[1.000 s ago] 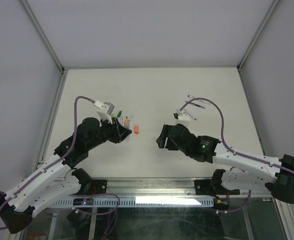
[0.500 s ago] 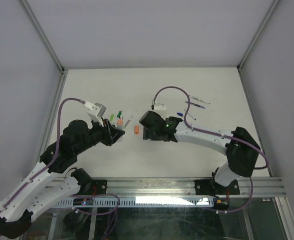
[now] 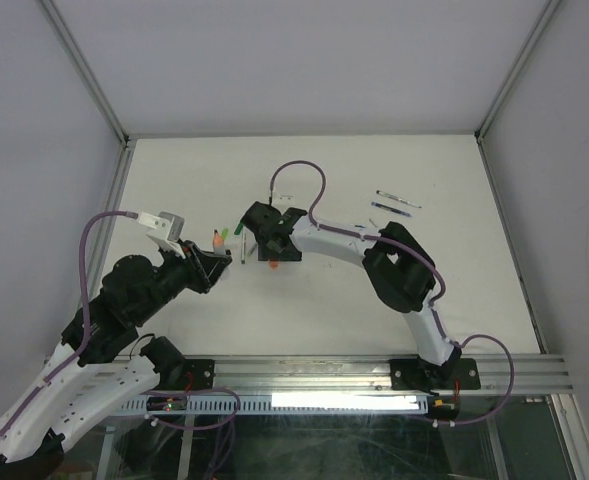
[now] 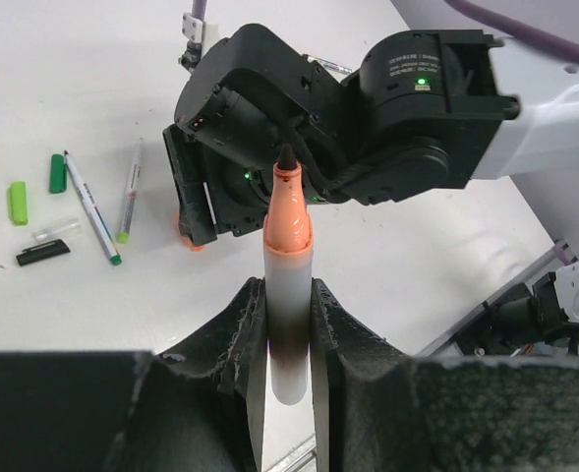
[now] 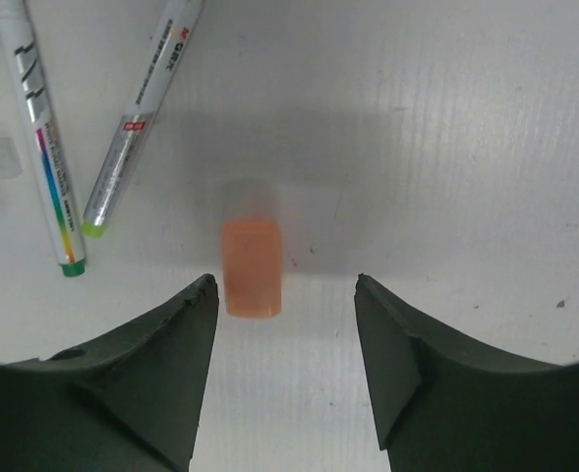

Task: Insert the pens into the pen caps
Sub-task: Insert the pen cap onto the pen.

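Observation:
My left gripper (image 4: 287, 329) is shut on the pale barrel of a pen (image 4: 287, 285) whose uncapped orange tip points up and away, toward the right arm. In the top view this pen (image 3: 219, 241) is lifted off the table at the left. An orange pen cap (image 5: 251, 265) lies on the white table. My right gripper (image 5: 283, 285) hovers over it, open, the cap just ahead of the left fingertip and untouched. From above, the right gripper (image 3: 272, 254) covers most of the orange cap (image 3: 272, 266).
Two more white pens (image 5: 43, 157) (image 5: 137, 128) lie left of the orange cap. Lime green (image 4: 17, 203), dark green (image 4: 57, 173) and black (image 4: 43, 253) caps lie further left. Two slim dark pens (image 3: 394, 205) lie at the back right. Metal frame posts edge the table.
The right arm has swung left across the table and now sits over the orange cap. The left arm has drawn back to the left with its pen. The right jaws have narrowed slightly.

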Robot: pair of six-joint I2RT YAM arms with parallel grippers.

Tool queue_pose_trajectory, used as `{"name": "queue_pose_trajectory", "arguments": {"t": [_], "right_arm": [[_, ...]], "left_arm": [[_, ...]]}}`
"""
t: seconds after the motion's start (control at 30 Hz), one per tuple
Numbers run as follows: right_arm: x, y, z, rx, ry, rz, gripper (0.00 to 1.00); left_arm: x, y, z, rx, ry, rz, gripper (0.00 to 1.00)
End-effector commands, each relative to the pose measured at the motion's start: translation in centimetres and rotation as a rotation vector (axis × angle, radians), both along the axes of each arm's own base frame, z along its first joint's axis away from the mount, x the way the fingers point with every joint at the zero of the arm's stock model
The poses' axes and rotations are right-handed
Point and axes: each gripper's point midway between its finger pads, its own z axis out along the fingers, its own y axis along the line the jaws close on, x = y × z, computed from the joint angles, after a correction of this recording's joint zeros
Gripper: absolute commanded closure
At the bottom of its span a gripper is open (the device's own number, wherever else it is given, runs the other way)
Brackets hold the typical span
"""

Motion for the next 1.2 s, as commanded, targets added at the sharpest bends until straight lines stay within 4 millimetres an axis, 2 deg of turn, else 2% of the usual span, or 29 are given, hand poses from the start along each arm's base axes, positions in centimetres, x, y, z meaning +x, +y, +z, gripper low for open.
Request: {"name": "queue_pose_trajectory", "arguments": {"t": [0.0,0.23,0.4,0.63,0.8,0.9,1.17], "right_arm": [[1.6,1.1,1.0,0.027,-0.01,-0.007,0.4],[2.4,2.4,-0.4,0.019,0.02,0.025,0.46],[2.2,2.1,-1.4,-0.014,0.048,0.024,0.53],[1.2,-0.3,-1.6,-0.095,0.058,-0.013,0.67],[0.4,-1.4,-0.8,-0.093,0.049,-0.007,0.79],[-0.5,-2.8,0.0,-0.087,0.035,0.009,0.82],[-5.9,-8.4,0.1,-0.054,0.076,0.103,0.82]], "left_arm": [[0.4,0.4,1.1,-0.031,-0.033,0.037,1.0],[0.6,0.3,0.9,-0.023,-0.027,0.037,1.0],[0.6,0.3,0.8,-0.019,-0.024,0.04,1.0],[0.8,0.3,0.6,-0.015,-0.018,0.044,1.0],[0.8,0.2,0.5,-0.012,-0.015,0.044,1.0],[0.9,0.2,0.5,-0.01,-0.013,0.045,1.0],[0.9,0.1,0.3,-0.006,-0.008,0.043,1.0]]}}
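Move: The orange pen cap lies about 2 cm ahead of my right hand, 1 cm to its left and 2 cm below. The lime-ended pen's middle is some 5 cm ahead and 3 cm left of that hand, the green-ended pen about 4 cm ahead and 7 cm left, both some 2 cm below. From my left hand, still holding the orange-tipped pen, the cap is roughly 15 cm ahead, 9 cm right and 23 cm down. I ease my right hand forward and down about 2 cm each, straddling the orange cap, and close its half-open fingers on the cap's sides. Then, staying at that height, I drag the cap right and back towards my base, about 10 cm in all, away from the two loose pens, the wrist tilting some 10 degrees. ##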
